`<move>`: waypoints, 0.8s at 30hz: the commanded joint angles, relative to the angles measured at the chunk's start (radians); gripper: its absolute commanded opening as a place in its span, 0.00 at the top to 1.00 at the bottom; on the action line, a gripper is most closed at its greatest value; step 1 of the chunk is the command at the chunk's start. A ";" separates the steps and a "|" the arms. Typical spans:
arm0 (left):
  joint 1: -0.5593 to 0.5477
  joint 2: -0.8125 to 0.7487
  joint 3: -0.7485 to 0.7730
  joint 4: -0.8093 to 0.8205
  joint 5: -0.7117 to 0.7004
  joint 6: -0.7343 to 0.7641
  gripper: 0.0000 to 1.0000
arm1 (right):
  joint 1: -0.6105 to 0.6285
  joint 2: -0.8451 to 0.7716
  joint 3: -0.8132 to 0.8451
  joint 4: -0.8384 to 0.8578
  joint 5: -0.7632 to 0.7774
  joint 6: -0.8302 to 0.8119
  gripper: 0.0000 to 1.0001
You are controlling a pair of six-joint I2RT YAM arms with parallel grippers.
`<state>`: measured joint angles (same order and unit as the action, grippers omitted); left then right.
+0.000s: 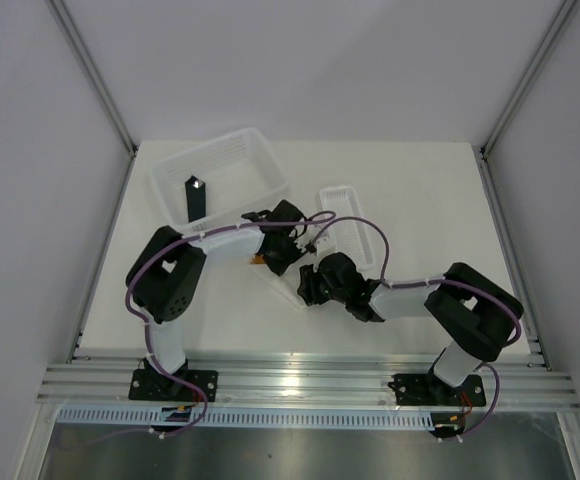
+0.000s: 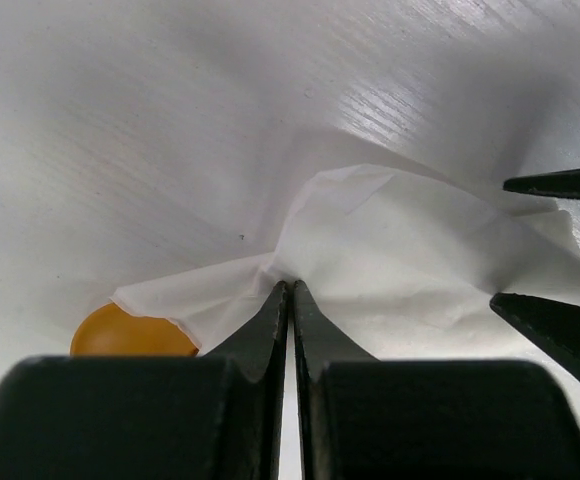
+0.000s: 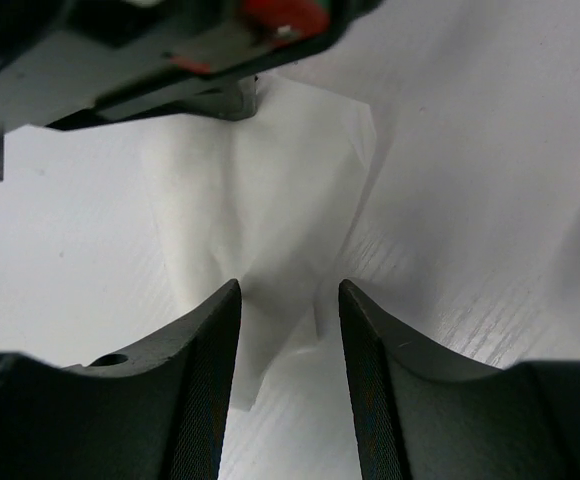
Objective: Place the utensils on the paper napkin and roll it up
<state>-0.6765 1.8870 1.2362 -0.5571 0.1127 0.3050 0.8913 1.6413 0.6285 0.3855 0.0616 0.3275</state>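
Observation:
The paper napkin (image 2: pixel 400 250) lies bunched and folded on the white table. My left gripper (image 2: pixel 290 287) is shut and pinches a fold of it. An orange round spoon bowl (image 2: pixel 130 335) peeks out from under the napkin's left edge; a speck of orange (image 1: pixel 257 262) shows in the top view. The fork and knife are hidden. My right gripper (image 3: pixel 290 290) is open, its jaws astride the near end of the napkin (image 3: pixel 260 190), facing the left gripper. Its fingertips (image 2: pixel 560 185) show at the right of the left wrist view. In the top view both grippers (image 1: pixel 278 248) (image 1: pixel 310 282) meet mid-table over the napkin.
A large white slotted basket (image 1: pixel 220 165) stands at the back left with a black upright block (image 1: pixel 196 200) at its near edge. A narrow white ribbed tray (image 1: pixel 348 215) lies just behind the right gripper.

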 commanded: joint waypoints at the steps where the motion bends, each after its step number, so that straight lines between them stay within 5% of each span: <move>1: 0.003 0.012 -0.029 -0.013 0.016 -0.004 0.94 | -0.034 0.064 -0.004 -0.126 -0.032 0.059 0.52; 8: 0.005 0.018 -0.020 -0.021 0.018 -0.024 0.95 | -0.043 0.112 0.023 -0.177 -0.180 0.088 0.57; 19: 0.005 0.023 0.003 -0.030 0.035 -0.044 0.95 | -0.090 0.170 0.045 -0.169 -0.267 0.107 1.00; 24: 0.015 -0.011 0.012 -0.046 0.024 -0.038 0.92 | -0.115 0.172 0.039 -0.139 -0.302 0.123 1.00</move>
<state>-0.6434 1.8870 1.2381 -0.5560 0.1036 0.2310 0.7837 1.7447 0.6941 0.4049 -0.2276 0.4526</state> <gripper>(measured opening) 0.063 0.010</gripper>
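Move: The napkin edge for the right fingers to pinch lies about 2 cm left of the right hand, level fore and aft and about 1 cm below; from the left hand it is roughly 5 cm back and 4 cm right. The left hand already pinches the napkin. From the right hand, the orange spoon bowl shows some 8 cm ahead and 10 cm left; the white tray's middle lies about 15 cm ahead and 10 cm right. Leftward by about 2 cm and dipping slightly at the end, the right hand tips its half-open fingers some 15 degrees, steeper towards the table, and shuts them fully on the napkin's edge beside the left fingers. The left hand keeps its pinch, easing about 1 cm left and forward while turning roughly 5 degrees counter-clockwise. ##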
